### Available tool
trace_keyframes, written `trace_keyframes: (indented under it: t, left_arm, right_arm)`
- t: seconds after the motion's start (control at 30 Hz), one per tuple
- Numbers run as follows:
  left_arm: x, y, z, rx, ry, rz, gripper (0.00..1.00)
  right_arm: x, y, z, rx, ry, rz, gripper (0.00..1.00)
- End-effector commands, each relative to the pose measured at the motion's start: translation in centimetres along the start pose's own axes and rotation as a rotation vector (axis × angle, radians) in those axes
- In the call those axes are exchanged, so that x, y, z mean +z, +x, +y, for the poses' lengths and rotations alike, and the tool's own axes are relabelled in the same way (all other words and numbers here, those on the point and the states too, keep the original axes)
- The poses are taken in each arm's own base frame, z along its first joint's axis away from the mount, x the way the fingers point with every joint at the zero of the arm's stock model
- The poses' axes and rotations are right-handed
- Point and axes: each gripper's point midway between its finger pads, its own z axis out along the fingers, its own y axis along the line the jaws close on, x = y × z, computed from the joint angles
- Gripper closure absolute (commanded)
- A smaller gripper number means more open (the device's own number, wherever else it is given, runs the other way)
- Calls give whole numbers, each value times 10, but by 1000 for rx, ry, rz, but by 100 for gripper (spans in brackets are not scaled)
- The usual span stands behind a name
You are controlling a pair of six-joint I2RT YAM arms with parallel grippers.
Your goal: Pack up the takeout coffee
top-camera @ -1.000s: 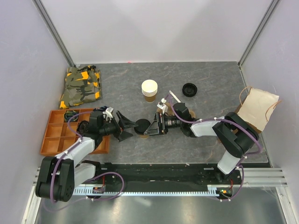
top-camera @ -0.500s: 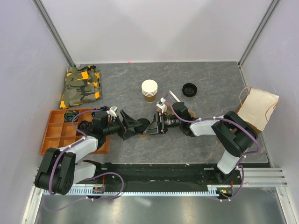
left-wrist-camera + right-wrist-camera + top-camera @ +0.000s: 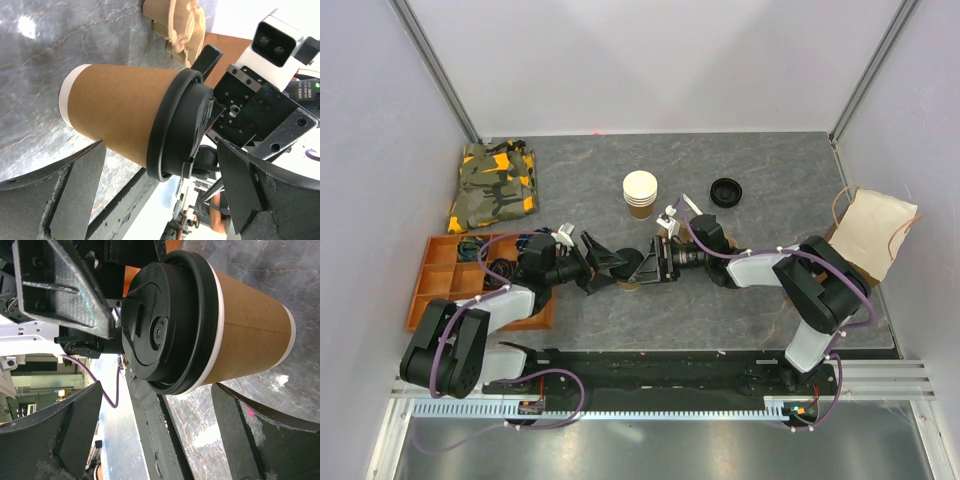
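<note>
The takeout coffee [image 3: 629,276], a brown paper cup with a black lid [image 3: 631,261], stands upright on the grey table between both grippers. My left gripper [image 3: 607,263] reaches in from the left, open, its fingertips just short of the cup. From the right comes my right gripper [image 3: 649,265], also open, just short of it. In the left wrist view the cup [image 3: 120,115] and its lid [image 3: 182,127] lie just past the open left gripper [image 3: 160,200]. The right wrist view shows the cup [image 3: 247,335] above the open right gripper [image 3: 160,437]. No finger visibly presses on the cup.
A stack of cream-rimmed cups [image 3: 640,193] stands behind the grippers, and a loose black lid [image 3: 726,191] lies to its right. A brown paper bag [image 3: 875,232] lies at the right edge. An orange compartment tray [image 3: 445,285] and a camouflage cloth [image 3: 495,185] are on the left.
My left gripper has moved slightly right, closer to the cup, and is now just short of it. The right gripper has barely shifted. The cup has shifted slightly toward the back.
</note>
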Motion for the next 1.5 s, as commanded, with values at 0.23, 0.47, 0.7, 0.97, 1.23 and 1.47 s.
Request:
trace_keyframes:
  t: [0.23,0.47,0.7,0.97,1.23,1.47]
  left_arm:
    - [-14,-7,-29,108,35,-47,0]
    - [-57,-3,-33,221,-49,-114,0]
    - [-70,1,-75,371,91,-107,38]
    - [-58,5,-76,355,117,-5,68]
    - [-46,-10,-87,356,174,-38,95]
    - [-34,-18,-81,332,148,-46,98]
  right_arm:
    - [-18,-27,14,-53,-25,-32,2]
    - [-52,-8,36,-99,7,-8,2]
    - [-64,-33,43,-145,50,-66,4]
    - [-51,-53,36,-136,72,-24,14]
    - [-46,-73,50,-143,34,-64,48]
    - [-40,-82,56,-86,13,-81,58]
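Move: The upright lidded coffee cup stands between the two wide-open grippers. Its middle is some 6 cm to the right of the left hand, about 1 cm ahead and 3 cm lower, and some 6 cm to the left of the right hand, level fore and aft and 3 cm lower. From the right hand, the cardboard cup carrier lies about 11 cm ahead and 12 cm right, and the cup stack about 21 cm ahead and 3 cm left. After a small forward nudge with its upper finger at the lid's edge, the left hand backs off the cup, rising about 7 cm overall and drifting slightly left while its wrist tilts some 15 degrees and its fingers go from wide open to shut. The right hand first eases nearly 2 cm forward beside the lid, then lifts up and to the right away from the cup and swings forward towards the carrier, ending about 7 cm higher with its fingers roughly half closed. ##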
